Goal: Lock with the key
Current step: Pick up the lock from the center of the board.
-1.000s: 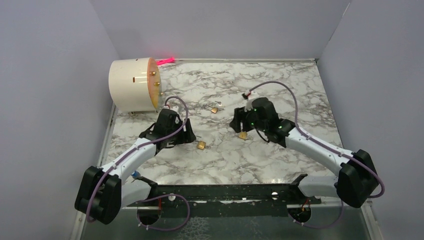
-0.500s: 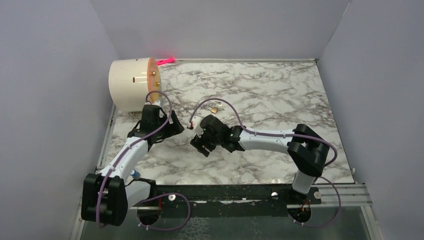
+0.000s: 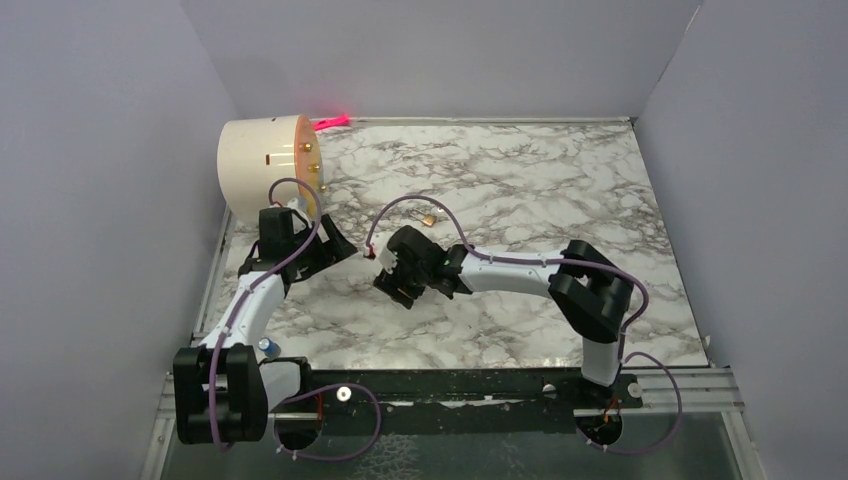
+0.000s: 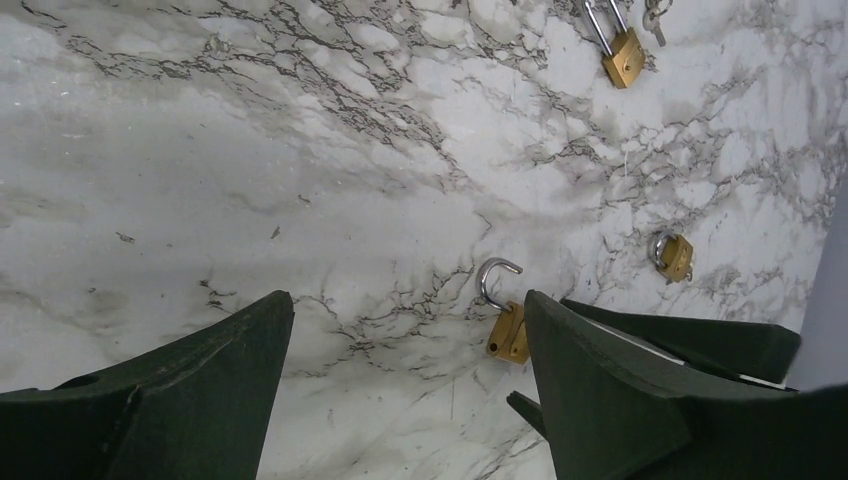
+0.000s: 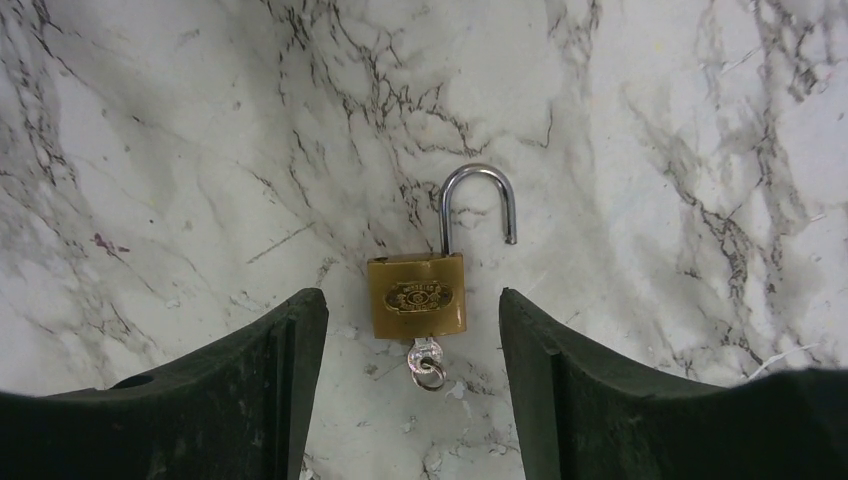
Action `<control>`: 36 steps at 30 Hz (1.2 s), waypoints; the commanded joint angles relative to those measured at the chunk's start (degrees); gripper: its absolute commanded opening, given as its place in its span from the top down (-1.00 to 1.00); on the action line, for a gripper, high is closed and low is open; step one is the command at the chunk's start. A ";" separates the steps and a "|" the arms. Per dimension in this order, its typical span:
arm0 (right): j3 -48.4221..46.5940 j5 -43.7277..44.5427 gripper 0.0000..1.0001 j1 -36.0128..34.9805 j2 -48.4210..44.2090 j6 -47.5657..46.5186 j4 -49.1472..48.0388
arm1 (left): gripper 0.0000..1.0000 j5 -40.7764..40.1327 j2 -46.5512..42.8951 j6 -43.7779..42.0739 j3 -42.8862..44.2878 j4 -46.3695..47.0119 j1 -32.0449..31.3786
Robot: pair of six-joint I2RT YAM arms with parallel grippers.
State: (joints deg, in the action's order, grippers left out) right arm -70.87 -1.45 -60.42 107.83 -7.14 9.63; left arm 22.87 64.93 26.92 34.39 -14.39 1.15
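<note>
In the right wrist view a brass padlock point(image 5: 415, 297) lies flat on the marble with its steel shackle point(image 5: 478, 200) swung open. A small key point(image 5: 425, 363) with a ring sticks out of its bottom. My right gripper point(image 5: 412, 296) is open just above it, with the lock body between the fingers and touching neither. In the top view the right gripper point(image 3: 392, 285) hides this lock. My left gripper point(image 4: 405, 310) is open and empty over bare marble. The open padlock point(image 4: 508, 330) shows beside its right finger. In the top view the left gripper point(image 3: 343, 250) sits just left of the right one.
A white cylinder point(image 3: 262, 170) with brass pegs lies at the back left, with a pink item point(image 3: 333, 122) behind it. Another brass padlock point(image 3: 428, 219) lies mid-table. The left wrist view shows two further padlocks point(image 4: 625, 57) point(image 4: 677, 256). Grey walls enclose the table.
My right arm has swung left across the table and now hovers over the padlock near the left gripper. My left arm has drawn back left towards the cylinder.
</note>
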 commanded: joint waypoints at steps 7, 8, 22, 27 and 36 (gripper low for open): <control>-0.97 -0.43 -0.27 -0.13 4.04 -0.08 4.65 | -0.72 4.35 0.46 -0.33 0.41 2.61 0.95; -0.98 -0.58 -0.25 -0.13 4.10 -0.03 4.62 | -0.71 4.37 0.40 -0.30 0.41 2.66 0.93; -1.63 0.79 0.53 -0.40 5.94 0.72 5.65 | -0.70 4.72 0.62 -0.16 0.26 2.96 1.05; -0.65 0.70 0.66 -0.35 5.02 2.90 4.52 | -0.70 5.26 0.33 -0.20 0.23 3.14 1.01; 1.01 -10.56 0.68 5.39 -3.50 5.57 3.65 | -0.71 15.83 0.84 0.00 -0.52 8.54 1.05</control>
State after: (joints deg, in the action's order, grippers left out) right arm -71.26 -4.67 -58.57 109.16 -3.49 13.02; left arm 30.02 65.39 27.00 34.26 -10.63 1.83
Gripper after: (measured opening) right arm 0.283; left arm 0.854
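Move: The lock at the centre of the board lies almost under the right hand, about 1 cm back, 1 cm to its right and 4 cm below. The second lock lies some 17 cm to the right of it and 4 cm farther out; the far lock is about 15 cm farther out than it and 5 cm to its right. From the left hand the centre lock is roughly 7 cm back, 12 cm right and 7 cm below. Lower the open right gripper about 3 cm onto the centre lock, easing a little right and back. Hold it there and close the fingers well in on the lock body, to under half their starting gap, then raise the gripper about 1.5 cm. At the end let the open left gripper drift up and right, some 1.5 cm each. ##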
